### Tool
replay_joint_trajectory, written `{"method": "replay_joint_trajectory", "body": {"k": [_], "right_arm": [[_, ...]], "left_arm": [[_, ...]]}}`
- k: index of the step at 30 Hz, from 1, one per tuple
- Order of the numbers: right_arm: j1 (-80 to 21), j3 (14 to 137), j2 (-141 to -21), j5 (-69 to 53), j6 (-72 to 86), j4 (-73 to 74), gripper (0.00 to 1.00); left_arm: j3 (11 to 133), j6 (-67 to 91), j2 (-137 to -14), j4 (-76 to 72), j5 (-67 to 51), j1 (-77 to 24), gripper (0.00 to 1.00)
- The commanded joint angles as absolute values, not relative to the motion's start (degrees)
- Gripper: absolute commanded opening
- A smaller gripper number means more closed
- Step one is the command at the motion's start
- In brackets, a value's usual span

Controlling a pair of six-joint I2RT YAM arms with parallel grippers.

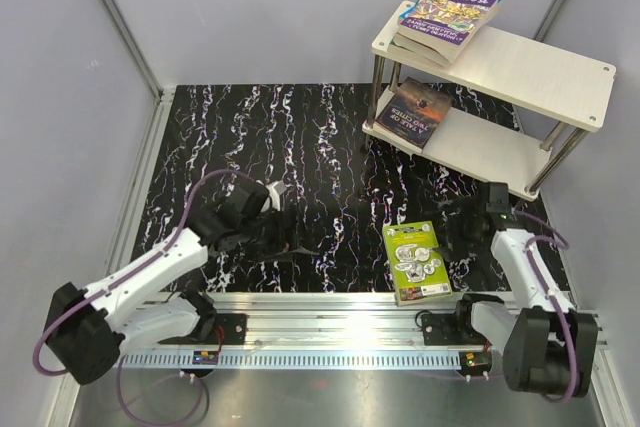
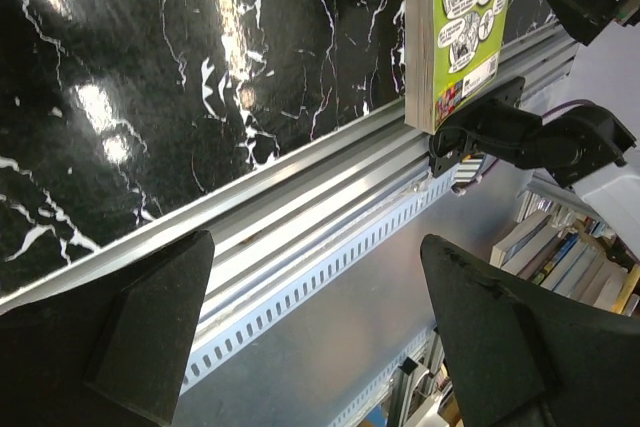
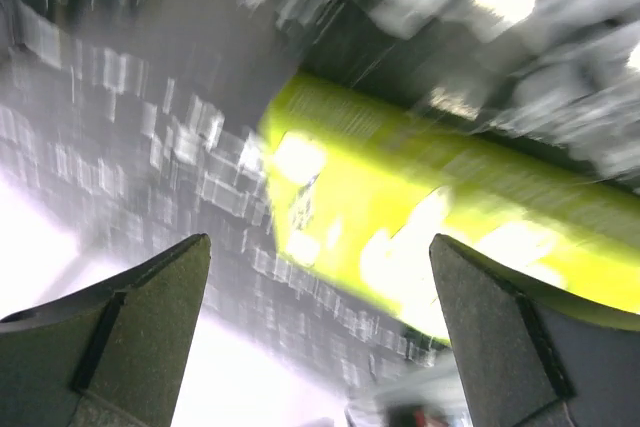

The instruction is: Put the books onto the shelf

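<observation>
A lime-green book [image 1: 418,262] lies flat on the black marbled table near its front edge; it also shows in the left wrist view [image 2: 465,17] and, blurred, in the right wrist view [image 3: 450,207]. The shelf [image 1: 545,72] stands at the back right. A stack of books with a purple one on top [image 1: 447,15] lies on its upper board, and a dark book [image 1: 415,112] on its lower board. My left gripper [image 1: 298,242] [image 2: 315,242] is open and empty, left of the lime book. My right gripper [image 1: 458,232] [image 3: 320,239] is open and empty, just right of that book.
A grey metal rail [image 1: 330,307] [image 2: 300,217] runs along the near table edge, with both arm bases bolted to it. Pale walls enclose the table on the left, back and right. The shelf's metal posts [image 1: 378,87] stand at its corners.
</observation>
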State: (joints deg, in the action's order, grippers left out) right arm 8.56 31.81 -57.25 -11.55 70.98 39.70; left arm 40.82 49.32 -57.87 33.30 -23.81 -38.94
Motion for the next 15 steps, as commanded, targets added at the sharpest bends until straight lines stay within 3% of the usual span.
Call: {"method": "replay_joint_trajectory", "body": {"k": [1, 5, 9, 11, 15], "right_arm": [[0.89, 35.68, -61.25, -21.61, 75.16, 31.75, 0.98], [-1.85, 46.19, -66.09, -22.16, 64.1, 39.7, 0.99], [-1.5, 56.32, -69.07, -8.2, 51.79, 54.03, 1.0], [3.92, 57.3, -69.61, -3.89, 46.77, 58.61, 1.0], [20.72, 51.95, -69.17, -8.26, 38.43, 56.96, 1.0]], "left_arm": [[43.85, 48.26, -61.86, 27.34, -25.58, -39.46, 0.9], [47.45, 47.11, -70.89, 29.25, -20.5, -43.84, 0.89], [52.99, 47.55, -79.25, 30.23, -18.63, -48.67, 0.87], [55.09, 48.34, -81.81, 30.23, -18.89, -49.83, 0.87], [54.67, 50.97, -84.02, 27.52, -20.12, -51.24, 0.86]]}}
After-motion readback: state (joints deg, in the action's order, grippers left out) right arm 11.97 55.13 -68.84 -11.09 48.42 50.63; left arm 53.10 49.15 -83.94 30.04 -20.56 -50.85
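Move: The lime-green book lies about 29 cm to the left hand's right, only some 2 cm farther out and 12 cm lower. From the right hand the same book is some 7 cm back and 7 cm to the left, about 5 cm below. The shelf's lower board has its middle roughly 29 cm ahead of the right hand and 10 cm to its right; A Tale of Two Cities, on that board, is about 38 cm ahead and 2 cm left. Towards the lime-green book, the open left hand sweeps about 7 cm to the right while sinking some 4 cm, its fingers tipping steeper and turning slightly clockwise. The right hand, open and clear of that book, first swings left, forward and up, then cuts back to the right, ending about 7 cm higher and 4 cm farther out, away from the book. Neither touches anything. ##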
